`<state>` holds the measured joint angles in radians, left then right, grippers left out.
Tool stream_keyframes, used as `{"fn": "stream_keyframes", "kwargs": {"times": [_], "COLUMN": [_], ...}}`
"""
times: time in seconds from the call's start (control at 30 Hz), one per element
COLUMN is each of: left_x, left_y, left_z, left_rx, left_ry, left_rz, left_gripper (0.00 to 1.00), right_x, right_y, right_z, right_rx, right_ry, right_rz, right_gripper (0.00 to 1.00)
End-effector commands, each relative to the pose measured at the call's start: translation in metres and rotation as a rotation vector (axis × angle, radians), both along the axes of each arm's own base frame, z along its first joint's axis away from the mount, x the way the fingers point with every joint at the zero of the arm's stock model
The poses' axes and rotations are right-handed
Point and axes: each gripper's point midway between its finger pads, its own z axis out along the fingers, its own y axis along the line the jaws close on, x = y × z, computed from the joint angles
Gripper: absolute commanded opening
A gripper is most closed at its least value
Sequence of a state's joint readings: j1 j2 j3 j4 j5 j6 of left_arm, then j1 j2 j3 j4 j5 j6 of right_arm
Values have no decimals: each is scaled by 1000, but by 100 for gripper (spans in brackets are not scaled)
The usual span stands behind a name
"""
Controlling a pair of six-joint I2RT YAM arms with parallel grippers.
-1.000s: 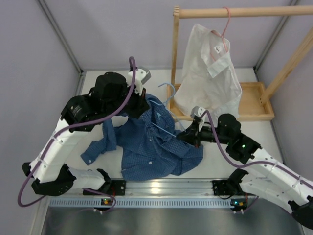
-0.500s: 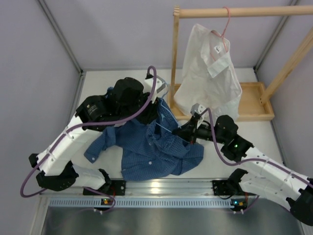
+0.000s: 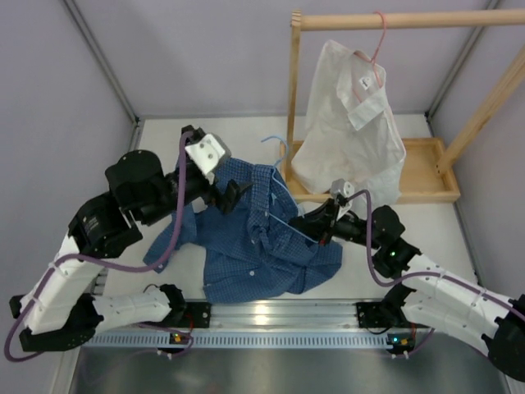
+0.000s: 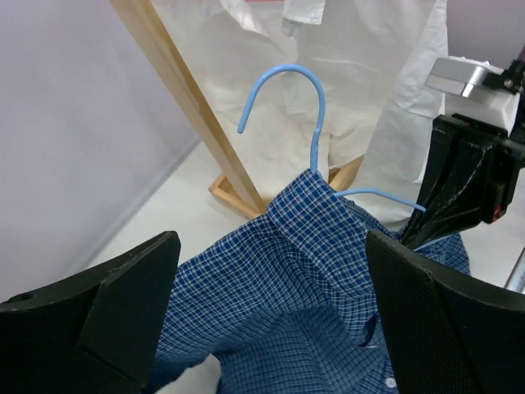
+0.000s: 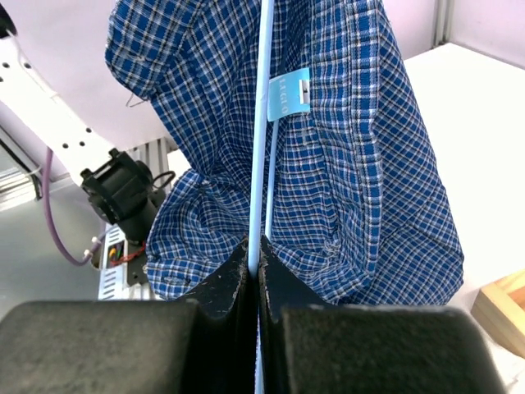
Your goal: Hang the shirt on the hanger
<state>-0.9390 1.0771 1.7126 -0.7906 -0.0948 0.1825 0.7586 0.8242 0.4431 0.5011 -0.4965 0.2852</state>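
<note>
The blue checked shirt [image 3: 254,246] lies crumpled on the table, its collar end lifted and draped over the light blue wire hanger [image 3: 283,220]. The hanger's hook [image 4: 316,107] sticks up out of the collar [image 4: 312,205]. My right gripper [image 3: 316,226] is shut on the hanger's wire [image 5: 261,123], with the shirt [image 5: 344,164] hanging around the wire. My left gripper [image 3: 225,197] is open just left of the collar, its fingers [image 4: 90,320] wide apart and nothing held between them; the shirt [image 4: 312,279] lies below and ahead of them.
A white collared shirt [image 3: 349,139] hangs on a pink hanger [image 3: 379,41] from a wooden rack [image 3: 377,20], whose tray base [image 3: 422,176] stands at the back right. The rack's post [image 4: 189,107] is close behind the hook. Grey walls enclose the table.
My left gripper has opened, let go of the shirt near the collar and risen a little. The right gripper has stayed shut on the hanger and shifted slightly.
</note>
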Motion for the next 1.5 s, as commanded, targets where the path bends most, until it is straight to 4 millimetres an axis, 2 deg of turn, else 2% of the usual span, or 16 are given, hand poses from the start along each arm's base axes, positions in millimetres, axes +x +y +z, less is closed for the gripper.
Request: {"fn": "stream_keyframes", "kwargs": {"times": [0.0,0.07,0.1,0.2,0.23,0.27,0.3,0.33,0.4,0.43,0.57,0.67,0.87,1.03,1.33,1.47], "left_x": [3,-10,-23,-19,-16,-12,-8,5,9,-4,-23,-27,-36,-15,-34,-40], "left_y": [-14,-28,-37,-46,-51,-51,-48,-47,-40,-40,-37,-40,-47,-53,-55,-54], "left_z": [30,16,14,3,11,10,-2,10,5,4,7,-2,-16,-37,-50,-49], "left_rx": [-3,94,101,161,159,163,190,168,159,143,83,67,13,36,6,-5], "left_ry": [-316,-353,-366,-329,-318,-278,-191,-158,-78,-80,-55,5,127,215,255,252], "left_rz": [-106,-248,-351,-398,-436,-445,-458,-477,-481,-544,-657,-707,-820,-753,-874,-907], "left_gripper": [98,98,98,98,98,98,98,95,94,94,93,89,88,79,69,54], "right_x": [-18,-23,-25,-32,-34,-37,-38,-40,-42,-43,-46,-46,-50,-53,-57,-57], "right_y": [-3,-5,-6,-11,-13,-13,-14,-15,-17,-18,-18,-18,-17,-18,-15,-15], "right_z": [56,56,55,55,56,53,53,52,52,54,52,54,51,59,71,71], "right_rx": [167,164,162,168,171,165,168,169,171,176,142,135,101,108,110,103], "right_ry": [-160,-172,-173,-189,-197,-205,-209,-210,-220,-224,-235,-244,-255,-273,-295,-294], "right_rz": [52,67,70,79,80,93,94,94,96,98,109,113,136,153,187,190], "right_gripper": [0,0,0,0,0,0,0,0,0,0,0,0,0,0,0,0]}}
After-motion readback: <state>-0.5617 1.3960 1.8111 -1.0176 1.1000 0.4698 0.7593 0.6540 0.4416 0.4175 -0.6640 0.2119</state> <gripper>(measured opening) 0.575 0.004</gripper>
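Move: The hanger's neck, sticking out of the blue shirt's collar with its hook up, lies about 4 cm ahead of the open left hand, 8 cm to its right and 7 cm lower. The right gripper is some 6 cm back, 13 cm right and 15 cm below that left hand; the rack's left post stands roughly 18 cm ahead and 9 cm right of it. From the right hand, the neck is about 10 cm ahead, 5 cm left and 8 cm up. The hanger's neck is brought between the left fingers. The left hand shifts right, swings out about 5 cm forward and back again, then sinks, ending some 6 cm right and 6 cm lower, turned about 45 degrees clockwise and tipped down while the fingers close roughly halfway around the neck. The right hand keeps its pinch on the hanger and draws it back about 5 cm, rising slightly. ##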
